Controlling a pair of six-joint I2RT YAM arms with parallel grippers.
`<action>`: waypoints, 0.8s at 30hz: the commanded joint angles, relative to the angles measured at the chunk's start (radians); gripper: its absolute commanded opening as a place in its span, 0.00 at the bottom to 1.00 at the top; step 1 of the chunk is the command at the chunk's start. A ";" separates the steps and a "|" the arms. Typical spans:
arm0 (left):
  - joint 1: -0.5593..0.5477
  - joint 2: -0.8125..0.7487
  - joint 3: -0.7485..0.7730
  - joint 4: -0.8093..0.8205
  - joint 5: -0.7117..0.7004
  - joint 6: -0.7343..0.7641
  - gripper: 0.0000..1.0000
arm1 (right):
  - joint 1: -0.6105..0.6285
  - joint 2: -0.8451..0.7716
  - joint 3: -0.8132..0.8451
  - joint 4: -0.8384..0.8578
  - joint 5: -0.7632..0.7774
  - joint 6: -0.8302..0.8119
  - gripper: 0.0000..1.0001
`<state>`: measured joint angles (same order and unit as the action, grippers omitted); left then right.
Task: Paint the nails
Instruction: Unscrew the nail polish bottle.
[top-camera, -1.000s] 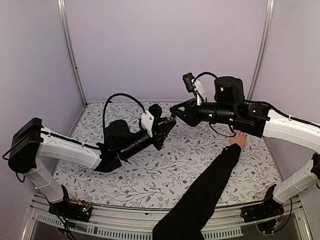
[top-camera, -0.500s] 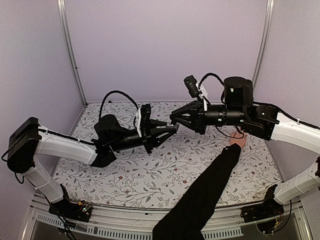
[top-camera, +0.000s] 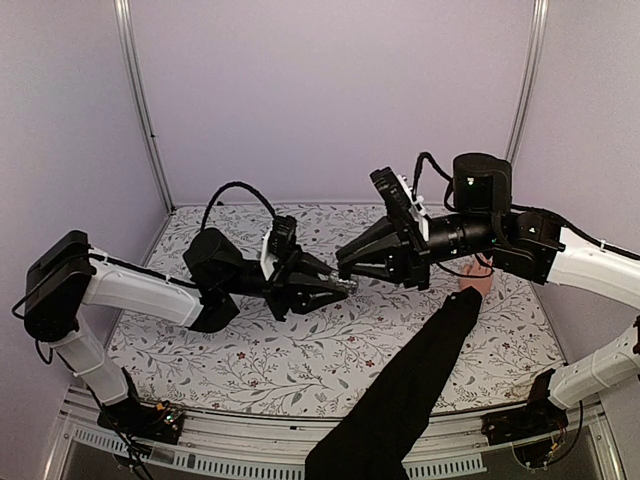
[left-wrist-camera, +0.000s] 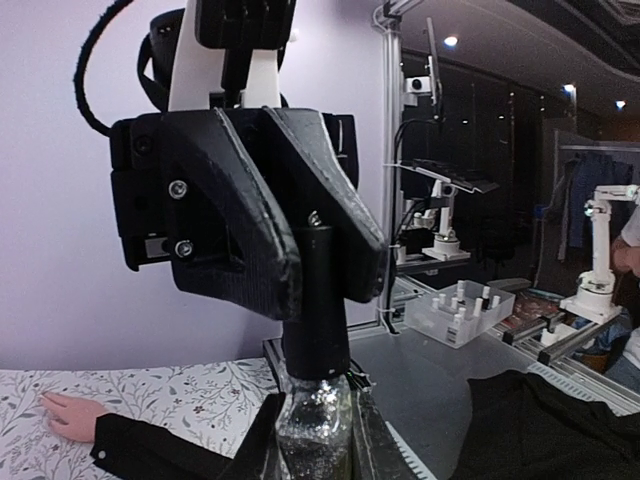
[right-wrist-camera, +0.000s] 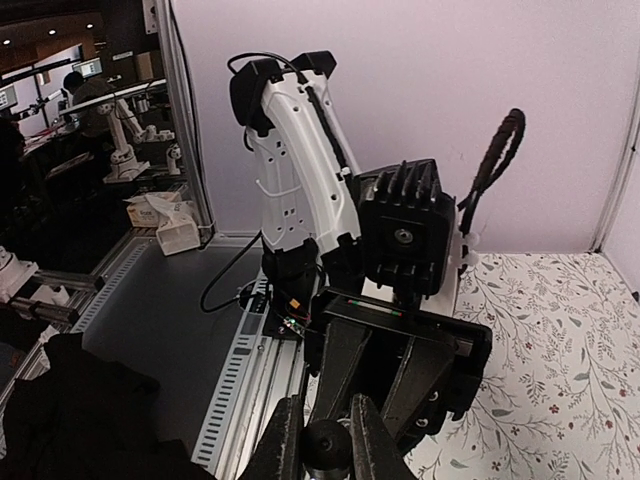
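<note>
A bare hand (top-camera: 478, 278) with a long black sleeve (top-camera: 400, 390) lies flat on the floral table (top-camera: 250, 360) at the right. Its nails are too small to make out; the hand (left-wrist-camera: 66, 413) also shows low left in the left wrist view. Above the table's middle my left gripper (top-camera: 333, 288) is shut on a small glittery bottle (left-wrist-camera: 313, 425), which sits between its two fingers (left-wrist-camera: 375, 445). My right gripper (top-camera: 346, 264) meets it head-on and is shut on the bottle's black cap (right-wrist-camera: 328, 447), which also shows in the left wrist view (left-wrist-camera: 315, 300).
Lilac walls and metal frame posts (top-camera: 140, 100) close in the back and sides. The right arm's forearm (top-camera: 500, 240) hangs just above the hand. Outside the cell, a clear box of small bottles (left-wrist-camera: 460, 312) stands on a grey bench.
Both wrists have turned and the joined grippers have moved towards the table's middle. Both stay shut on bottle and cap. The hand has not moved.
</note>
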<state>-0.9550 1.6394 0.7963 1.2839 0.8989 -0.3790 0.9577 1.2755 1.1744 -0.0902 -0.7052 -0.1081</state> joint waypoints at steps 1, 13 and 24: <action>-0.031 0.017 0.051 0.158 0.227 -0.058 0.00 | -0.015 0.019 0.015 -0.025 -0.066 -0.071 0.00; -0.003 0.016 0.011 0.162 0.119 -0.023 0.00 | -0.023 0.003 0.015 -0.034 -0.020 -0.103 0.06; 0.024 -0.023 -0.046 0.049 -0.124 0.091 0.00 | -0.063 -0.033 -0.038 0.047 0.063 -0.011 0.69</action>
<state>-0.9428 1.6524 0.7696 1.3537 0.8749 -0.3584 0.9134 1.2720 1.1572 -0.0860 -0.7090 -0.1684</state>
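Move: The left gripper already holds the nail polish bottle by its glass, right at its hand point, with the black cap standing roughly 5 cm above that point and about 1 cm ahead. The right gripper already pinches this cap between its pads, at its own hand point; the bottle's glass lies some 5 cm below the cap and about 1 cm back. Keep the left grip on the glass and draw both grippers back about 2 cm together, finishing the unscrewing twist: left some 10 degrees clockwise, right slightly counter-clockwise. Then reverse both forward, easing their turns back, and open the right fingers wide to let go of the cap as that hand goes about 3.5 cm forward, ending a little ahead of its start. ##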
